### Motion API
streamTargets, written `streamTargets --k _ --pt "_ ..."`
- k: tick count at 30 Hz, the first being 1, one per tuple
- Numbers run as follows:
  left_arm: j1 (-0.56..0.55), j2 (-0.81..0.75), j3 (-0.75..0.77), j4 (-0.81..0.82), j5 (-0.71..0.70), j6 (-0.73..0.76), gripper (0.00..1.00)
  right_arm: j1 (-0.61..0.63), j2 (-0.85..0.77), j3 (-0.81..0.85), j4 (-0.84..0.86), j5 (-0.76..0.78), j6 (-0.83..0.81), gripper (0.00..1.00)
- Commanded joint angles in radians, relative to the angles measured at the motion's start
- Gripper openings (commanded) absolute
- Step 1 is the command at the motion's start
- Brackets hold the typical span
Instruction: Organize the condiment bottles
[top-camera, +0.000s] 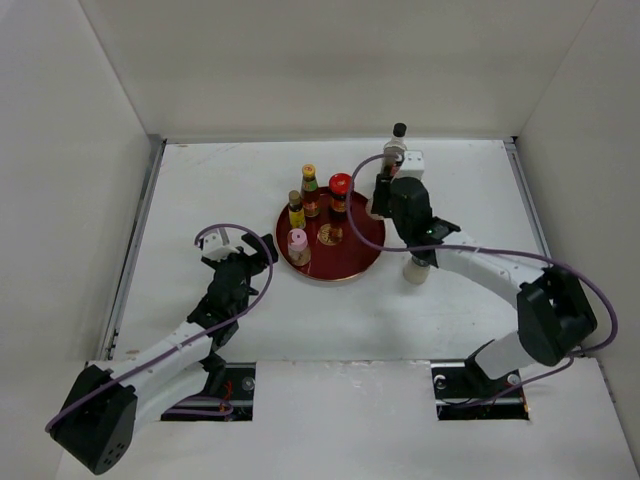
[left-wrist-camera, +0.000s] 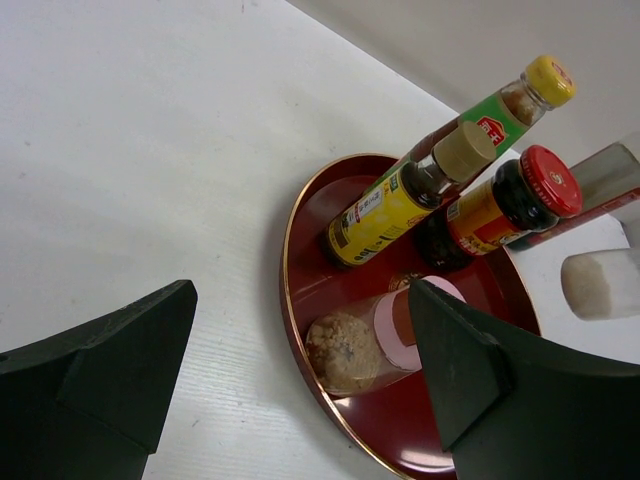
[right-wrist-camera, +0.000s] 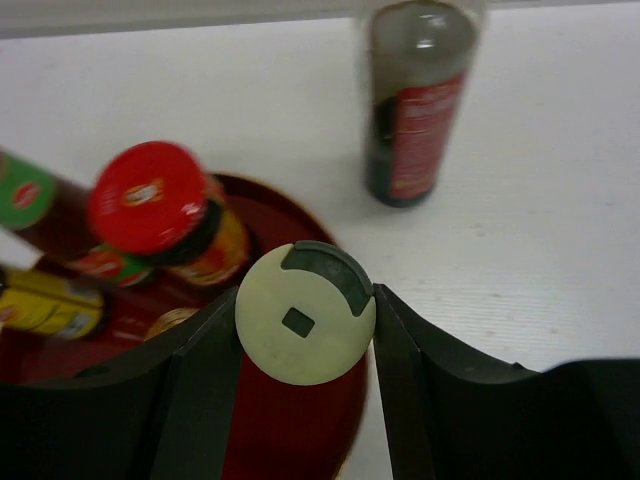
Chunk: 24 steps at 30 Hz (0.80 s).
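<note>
My right gripper (right-wrist-camera: 306, 300) is shut on a shaker jar by its round pale lid (right-wrist-camera: 300, 350), which has a dark grey segment. It holds the jar above the right rim of the round red tray (top-camera: 355, 258). On the tray stand a brown bottle (top-camera: 309, 190), a red-lidded jar (top-camera: 340, 193), a small yellow bottle (top-camera: 296, 212) and a pink-capped jar (top-camera: 298, 245). A tall dark black-capped bottle (top-camera: 398, 143) stands on the table behind the tray. A cream bottle (top-camera: 416, 268) stands right of the tray. My left gripper (top-camera: 262, 247) is open just left of the tray, facing the pink-capped jar (left-wrist-camera: 370, 340).
White walls close the table in at the left, back and right. The right arm (top-camera: 480, 262) curves over the table right of the tray, above the cream bottle. Both arm bases sit at the near edge.
</note>
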Motion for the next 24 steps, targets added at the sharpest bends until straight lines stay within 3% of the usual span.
streamTargets --k 1,10,16,24 --pt "0.008 -0.035 -0.011 0.043 0.006 -0.014 0.87 0.087 -0.001 -0.012 0.073 -0.003 0.031 0.49" --pt "0.014 -0.027 -0.013 0.048 0.007 -0.014 0.87 0.238 0.197 0.16 0.134 -0.092 0.037 0.5" --pt "0.016 -0.041 -0.011 0.041 0.016 -0.016 0.87 0.267 0.324 0.251 0.122 -0.099 0.037 0.52" --pt "0.017 -0.05 -0.013 0.035 0.018 -0.016 0.87 0.272 0.349 0.254 0.089 -0.048 0.037 0.58"
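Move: The right hand already holds the cream-capped shaker; its open spot on the tray lies about 17 cm left, 2 cm back and 13 cm below. Around that spot, the pink-capped jar is some 5 cm left and 5 back, the yellow-label bottle 7 left and 4 ahead, the red-lidded jar 6 right and 6 ahead. From the left hand the spot is roughly 22 cm right, 6 ahead. The right hand swings the still-gripped shaker about 17 cm left over the tray, lowering it some 7 cm. ##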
